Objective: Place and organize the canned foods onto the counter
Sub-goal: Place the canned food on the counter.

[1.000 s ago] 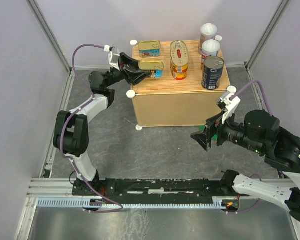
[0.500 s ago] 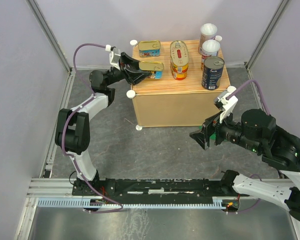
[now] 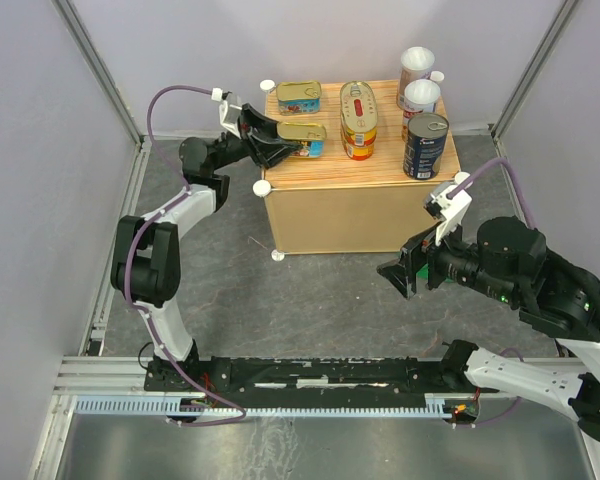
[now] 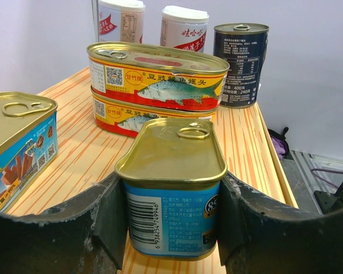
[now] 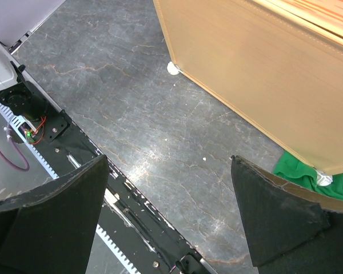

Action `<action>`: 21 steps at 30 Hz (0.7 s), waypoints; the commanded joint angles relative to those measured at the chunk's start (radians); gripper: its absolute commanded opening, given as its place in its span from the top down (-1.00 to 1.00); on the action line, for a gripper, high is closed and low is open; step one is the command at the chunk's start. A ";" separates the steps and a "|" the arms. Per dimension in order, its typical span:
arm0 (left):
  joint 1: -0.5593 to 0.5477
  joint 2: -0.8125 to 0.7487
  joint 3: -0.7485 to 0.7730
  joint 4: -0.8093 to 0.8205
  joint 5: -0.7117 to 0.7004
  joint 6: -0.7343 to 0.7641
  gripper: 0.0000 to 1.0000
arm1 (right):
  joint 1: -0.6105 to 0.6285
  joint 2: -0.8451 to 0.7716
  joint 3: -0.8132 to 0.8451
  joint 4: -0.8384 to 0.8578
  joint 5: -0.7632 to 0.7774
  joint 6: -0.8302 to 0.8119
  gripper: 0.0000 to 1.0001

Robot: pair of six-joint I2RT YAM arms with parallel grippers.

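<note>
My left gripper [image 3: 292, 148] [image 4: 171, 220] is shut on a rectangular gold-lidded tin with a blue label [image 3: 306, 138] [image 4: 172, 182], which rests on the counter's striped top [image 4: 240, 137] near its front left. On the counter [image 3: 360, 205] also stand another rectangular tin [image 3: 299, 96] [image 4: 14, 131], two stacked oval red-labelled tins [image 3: 357, 120] [image 4: 157, 80], two white-lidded cylinders [image 3: 418, 82] [image 4: 183, 28] and a dark blue cylinder [image 3: 425, 145] [image 4: 240, 63]. My right gripper [image 3: 398, 272] [image 5: 169, 157] hangs open and empty over the floor in front of the counter.
A green cloth [image 5: 300, 171] lies on the dark floor by the counter's near right corner. The counter's tan side [image 5: 257, 74] rises close ahead of my right gripper. The black rail [image 3: 310, 375] holding the arm bases runs along the near edge.
My right arm has drifted slightly left and forward with its gripper still open. The left gripper and its tin have stayed put.
</note>
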 commanded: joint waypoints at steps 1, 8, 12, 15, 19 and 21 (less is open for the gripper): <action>0.007 -0.020 0.055 -0.042 -0.023 0.058 -0.13 | -0.001 0.002 0.001 0.054 0.022 -0.010 -0.90; 0.007 -0.034 0.053 -0.107 -0.030 0.098 -0.80 | -0.002 0.000 -0.003 0.057 0.022 -0.008 -0.89; 0.007 -0.039 0.049 -0.116 -0.040 0.103 -0.80 | -0.001 -0.003 -0.003 0.057 0.023 -0.006 -0.89; 0.008 -0.043 0.043 -0.116 -0.046 0.105 -0.80 | -0.001 -0.007 -0.005 0.057 0.023 -0.003 -0.89; 0.007 -0.057 0.035 -0.115 -0.065 0.108 -0.80 | -0.001 -0.011 -0.006 0.054 0.023 -0.002 -0.90; 0.007 -0.063 0.039 -0.116 -0.065 0.106 -0.80 | -0.002 -0.013 -0.006 0.055 0.023 -0.001 -0.89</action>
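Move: The canned food gripped by the left hand, a blue-and-gold tin, has its middle about 3 cm to the hand's right, level with it ahead-back and in height. The matching tin stands some 12 cm ahead and 2 cm to the right of the hand; the stack of two oval fish cans is about 16 cm to its right and 5 cm ahead. From the right hand, the gripped tin lies roughly 27 cm ahead and 18 cm left, at about the same height. Easing forward about 1.5 cm at a nearly constant height, the left hand opens its fingers and lets go of the tin on the wooden counter top. The front-side finger comes clear of the tin, while the finger on the robot's side stays close beside it. The wrist scarcely turns, and the hand doesn't back away from the tin. ##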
